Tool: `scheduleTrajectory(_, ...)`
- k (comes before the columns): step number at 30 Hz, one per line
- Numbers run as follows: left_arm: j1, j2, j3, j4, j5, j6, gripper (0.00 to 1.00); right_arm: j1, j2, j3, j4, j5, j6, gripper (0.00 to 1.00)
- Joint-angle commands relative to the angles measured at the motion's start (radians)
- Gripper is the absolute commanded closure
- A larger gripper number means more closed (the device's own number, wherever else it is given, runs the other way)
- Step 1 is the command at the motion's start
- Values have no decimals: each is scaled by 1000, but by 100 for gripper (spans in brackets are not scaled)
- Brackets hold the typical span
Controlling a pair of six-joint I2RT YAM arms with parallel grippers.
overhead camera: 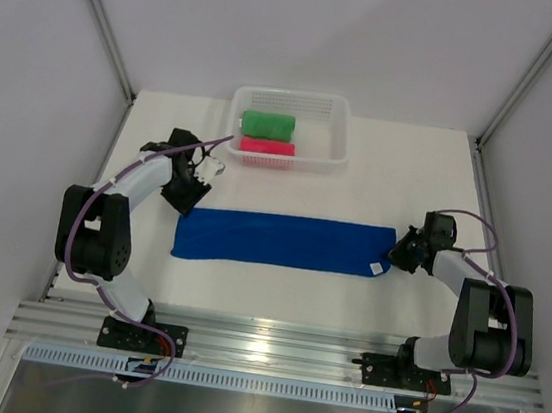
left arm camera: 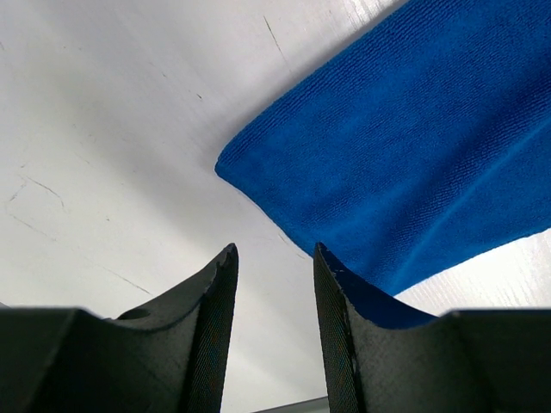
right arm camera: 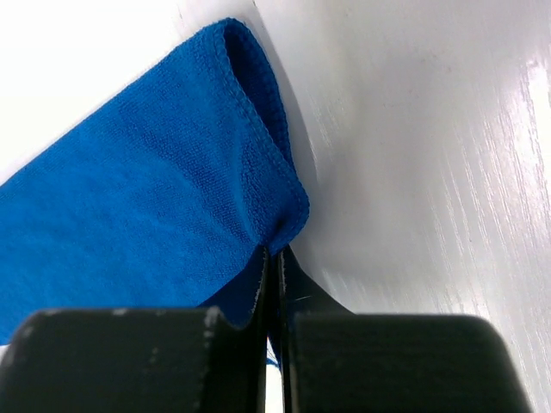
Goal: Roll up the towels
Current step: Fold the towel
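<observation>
A royal blue towel (overhead camera: 282, 241) lies folded into a long flat strip across the table, its small white tag (overhead camera: 376, 267) at the right end. My right gripper (overhead camera: 398, 252) is shut on that right end; in the right wrist view the blue towel (right arm camera: 146, 215) edge is pinched between the closed fingers (right arm camera: 258, 284). My left gripper (overhead camera: 189, 194) hovers just above the strip's far-left corner, open, with bare table between its fingers (left arm camera: 219, 284); the blue towel (left arm camera: 413, 155) corner lies just ahead. A green towel (overhead camera: 268, 124) and a pink towel (overhead camera: 266, 147) lie rolled in the basket.
A white mesh basket (overhead camera: 340, 134) stands at the back centre of the white table (overhead camera: 276, 287). Grey walls close in the left, right and back. A metal rail (overhead camera: 268, 352) carrying the arm bases runs along the near edge.
</observation>
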Motion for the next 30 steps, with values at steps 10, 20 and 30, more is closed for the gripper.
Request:
scheduleTrajectory(10, 11, -50, 8, -2, 21, -8, 56, -199, -74, 107, -351, 77, -84, 100)
scheduleTrajectory(20, 11, -67, -4, 3, 22, 2, 56, -337, -13, 417, -555, 212, -245, 100)
scheduleTrajectory(30, 18, -67, -9, 6, 24, 6, 56, -20, 14, 655, -694, 411, -223, 100)
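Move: The right hand already pinches the blue towel's right edge, almost at table height. The towel's middle lies roughly 27 cm to its left and level fore-and-aft, with the white label some 3 cm left and 4 cm nearer. The white basket stands about 28 cm ahead and 29 cm left. From the left hand, open above the towel's left end, the towel's middle is about 26 cm right, 3 cm nearer and 5 cm below. Sweeping to the right, the right hand keeps its pinch on the blue towel's edge and drags it away from the left hand. It starts low, drawing back about 3 cm, then climbs as it swings 14 cm out, curving forward. Last it comes back left some 3 cm, still rising, to end 12 cm higher, its left side dipped about 20 degrees. ##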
